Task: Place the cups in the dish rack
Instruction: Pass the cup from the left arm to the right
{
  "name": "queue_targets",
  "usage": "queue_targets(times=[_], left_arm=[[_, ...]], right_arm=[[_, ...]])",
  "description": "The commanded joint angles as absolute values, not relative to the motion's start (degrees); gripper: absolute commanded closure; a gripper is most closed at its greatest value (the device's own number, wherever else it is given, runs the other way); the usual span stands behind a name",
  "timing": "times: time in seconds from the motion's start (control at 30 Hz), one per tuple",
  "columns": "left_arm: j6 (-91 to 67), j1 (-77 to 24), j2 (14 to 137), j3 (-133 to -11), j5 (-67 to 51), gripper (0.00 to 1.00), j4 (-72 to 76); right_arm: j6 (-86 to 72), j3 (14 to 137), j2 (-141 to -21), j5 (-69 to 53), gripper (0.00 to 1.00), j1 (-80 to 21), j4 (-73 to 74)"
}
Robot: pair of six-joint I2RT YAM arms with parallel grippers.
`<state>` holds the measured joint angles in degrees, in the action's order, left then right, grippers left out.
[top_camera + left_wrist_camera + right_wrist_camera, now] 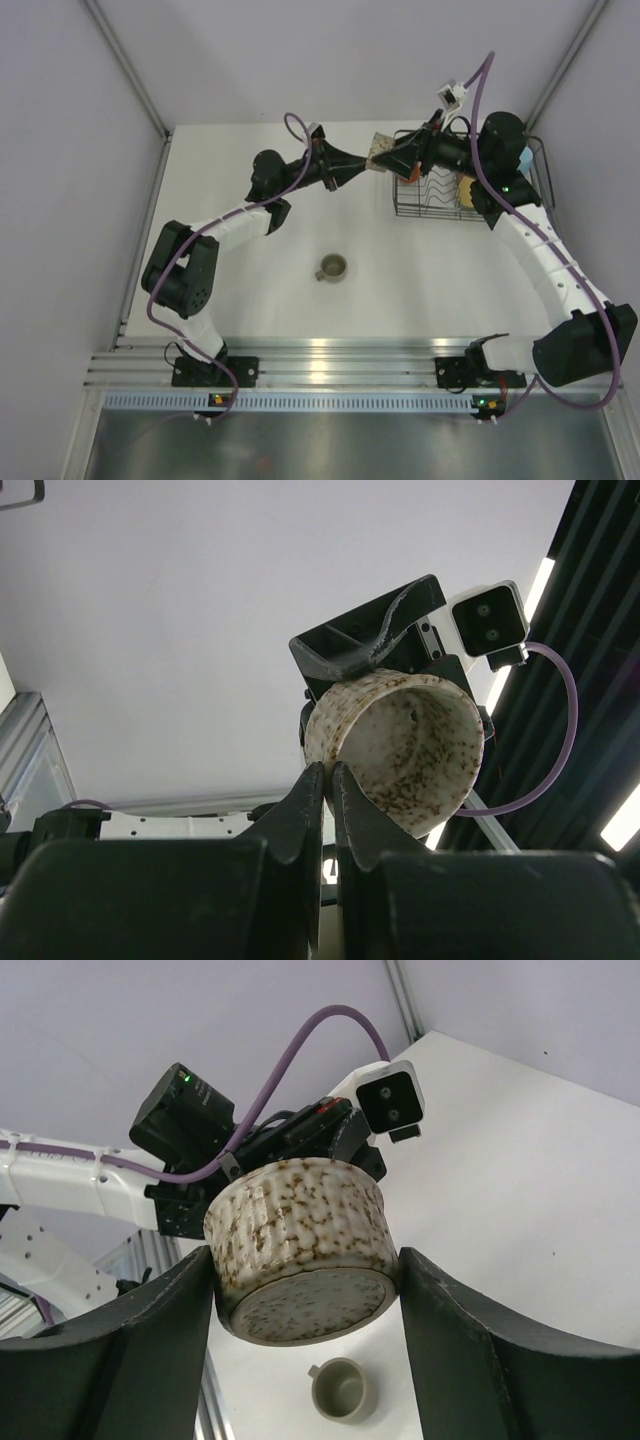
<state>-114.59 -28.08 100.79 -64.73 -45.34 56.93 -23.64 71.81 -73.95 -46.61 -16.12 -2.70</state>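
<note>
A cream cup with brown speckles [383, 150] hangs in mid-air just left of the dish rack [420, 208]. My left gripper [329, 770] is shut on its rim, one finger inside the cup [400, 750] and one outside. My right gripper [305, 1260] straddles the same cup [300, 1225] from the other side, its fingers [190, 1300] pressed against the cup's wall near the base. A small grey-olive cup [332, 267] stands upright on the white table, also seen below the held cup in the right wrist view [340, 1390]. A yellow cup [466, 190] lies in the rack.
The black wire rack stands at the table's back right, partly covered by my right arm. The two arms meet above the back of the table. Grey walls close in the sides, and an aluminium rail [330, 360] runs along the near edge.
</note>
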Motion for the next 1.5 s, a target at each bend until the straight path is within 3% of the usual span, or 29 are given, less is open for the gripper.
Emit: queue_targets(times=[0.0,0.1,0.23,0.47,0.93,1.33,1.47], left_arm=[[-121.3,-29.1,100.3,-66.4,-44.0,1.00,66.0],[-121.9,-29.1,100.6,-66.5,-43.4,1.00,67.6],[-122.2,-29.1,100.9,-67.2,-43.2,1.00,68.1],[-123.0,-29.1,101.4,-67.6,-42.0,0.69,70.3],[-116.4,-27.9,103.0,-67.8,-43.5,0.50,65.6],[-106.6,-21.8,101.4,-65.0,-45.3,0.40,58.3],[-92.0,-17.8,97.6,-65.2,-47.9,0.40,42.6]], right_arm=[[-23.6,75.1,-74.4,-47.5,0.61,-17.8,-5.5],[-23.2,75.7,-75.3,-48.6,0.82,-17.8,-4.2],[-22.9,75.5,-75.2,-48.0,1.00,-17.8,-3.7],[-22.0,76.0,-75.2,-46.4,1.00,-17.8,-2.8],[-21.5,76.6,-75.8,-43.9,1.00,-17.7,-2.8],[-20.4,80.0,-77.3,-41.9,1.00,-16.9,-0.2],[-18.0,83.0,-79.4,-38.7,1.00,-16.4,7.1]])
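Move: Both hands have the speckled cup between them: the left fingertips pinch its rim, with the cup's middle some 3 cm to the right, 2 cm ahead and 2 cm higher. It sits about at the right hand's point. From the right hand, the dish rack's middle is roughly 18 cm ahead, 28 cm right and 32 cm below; the red cup in it is 18 cm ahead, 12 cm right and 30 cm below. The grey cup is 5 cm back, 6 cm left and 32 cm below the left hand. Keep the right gripper closed across the speckled cup's sides and nearly still, letting it ease only some 2.5 cm forward. Open the left fingers to a bit over half to let go of the rim, holding that hand in place at first; then draw it away forward and left, about 5 cm and 4 cm, sinking slightly. ##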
